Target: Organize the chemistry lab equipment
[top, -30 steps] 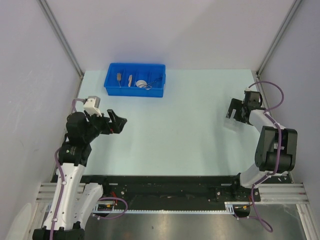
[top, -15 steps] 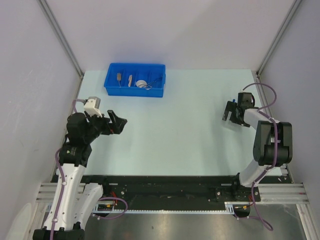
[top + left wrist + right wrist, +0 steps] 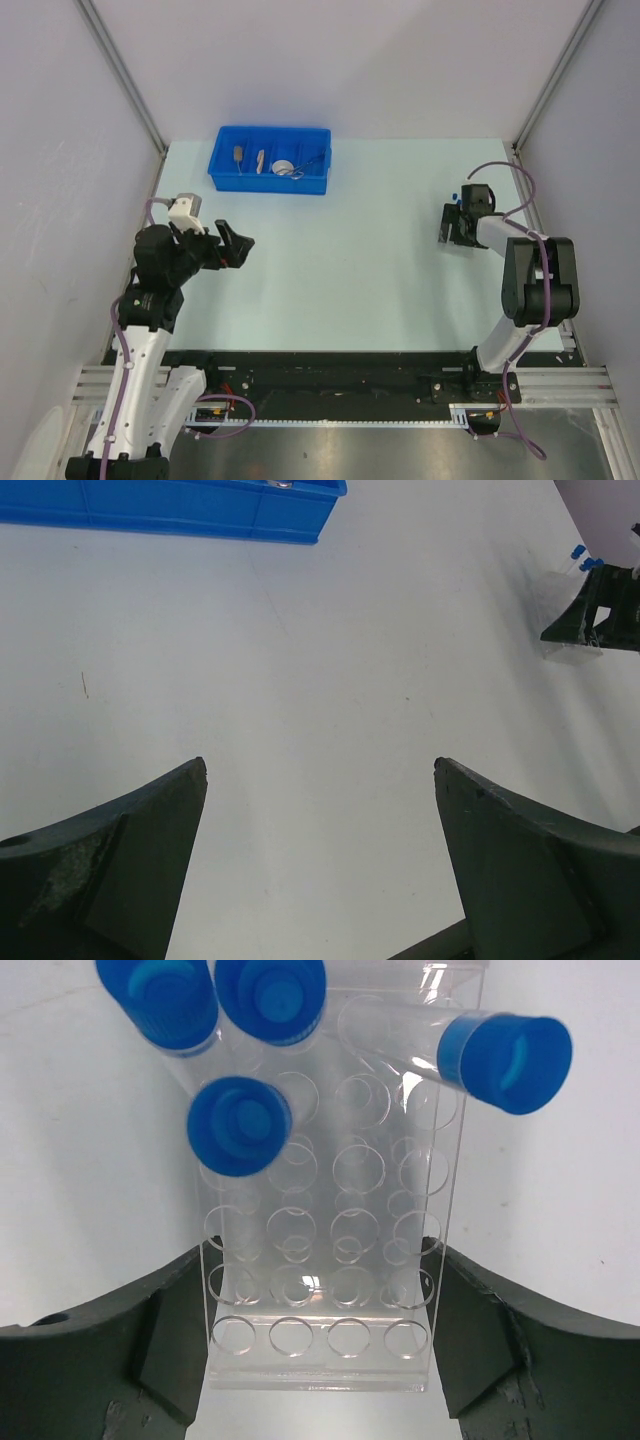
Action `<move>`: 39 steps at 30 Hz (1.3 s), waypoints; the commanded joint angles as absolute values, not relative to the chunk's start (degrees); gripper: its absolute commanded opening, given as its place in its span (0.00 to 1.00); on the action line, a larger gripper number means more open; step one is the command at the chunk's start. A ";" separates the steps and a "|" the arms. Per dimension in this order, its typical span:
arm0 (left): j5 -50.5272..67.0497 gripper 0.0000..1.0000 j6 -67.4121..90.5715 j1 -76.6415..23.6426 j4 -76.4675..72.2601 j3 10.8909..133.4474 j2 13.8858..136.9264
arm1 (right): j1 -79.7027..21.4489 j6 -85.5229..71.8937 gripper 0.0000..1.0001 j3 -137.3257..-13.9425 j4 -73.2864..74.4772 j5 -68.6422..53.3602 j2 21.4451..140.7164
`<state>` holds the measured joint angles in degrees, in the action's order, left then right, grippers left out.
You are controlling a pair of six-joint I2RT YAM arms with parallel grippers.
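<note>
A clear plastic tube rack (image 3: 345, 1170) stands on the table at the right. It holds several clear tubes with blue caps (image 3: 240, 1125), all leaning. My right gripper (image 3: 322, 1252) straddles the rack's near end, and its fingers (image 3: 175, 1320) press against both side walls. In the top view the right gripper (image 3: 452, 222) is at the table's right side. My left gripper (image 3: 240, 243) hangs open over bare table at the left, with nothing between its fingers (image 3: 150, 830). Silver wire tongs (image 3: 305, 165), a white round dish (image 3: 284, 167) and tan wooden-handled tools (image 3: 240, 154) lie in the blue bin.
The large blue divided bin (image 3: 270, 180) sits at the far left of the table, and its front wall (image 3: 170, 505) shows in the left wrist view. Grey walls close in the table on three sides. The right gripper (image 3: 600, 610) with the blue caps appears far right in that view.
My right gripper has moved left and down over the tube rack, and its jaws have narrowed onto the rack's sides. The left arm has not moved.
</note>
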<state>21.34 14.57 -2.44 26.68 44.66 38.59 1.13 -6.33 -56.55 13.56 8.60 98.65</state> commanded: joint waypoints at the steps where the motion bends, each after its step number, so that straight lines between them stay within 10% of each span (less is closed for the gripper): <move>1: 21.71 1.00 14.59 -2.02 25.49 44.65 38.76 | -2.37 -4.13 0.36 -59.76 8.44 9.06 96.24; 39: 21.27 1.00 15.21 -2.02 23.47 43.42 43.86 | -23.91 -15.03 0.44 -133.24 30.76 10.98 146.78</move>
<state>21.17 15.49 -2.44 24.77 43.88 43.90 -23.55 -16.53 -128.75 29.10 8.23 145.27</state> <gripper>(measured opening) 0.996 0.795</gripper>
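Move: The blue tray's middle lies roughly 54 cm left and 27 cm ahead of the right hand, which already grips the clear tube rack, at about the same height. In the tray, the white dish sits about 50 cm left and 26 cm ahead of the right hand, and the tongs about 44 cm left and 26 cm ahead. From the left hand the tray is some 38 cm ahead, 8 cm right and 23 cm below. Still gripping the tube rack, the right hand sweeps about 27 cm left and 20 cm forward towards the tray. ##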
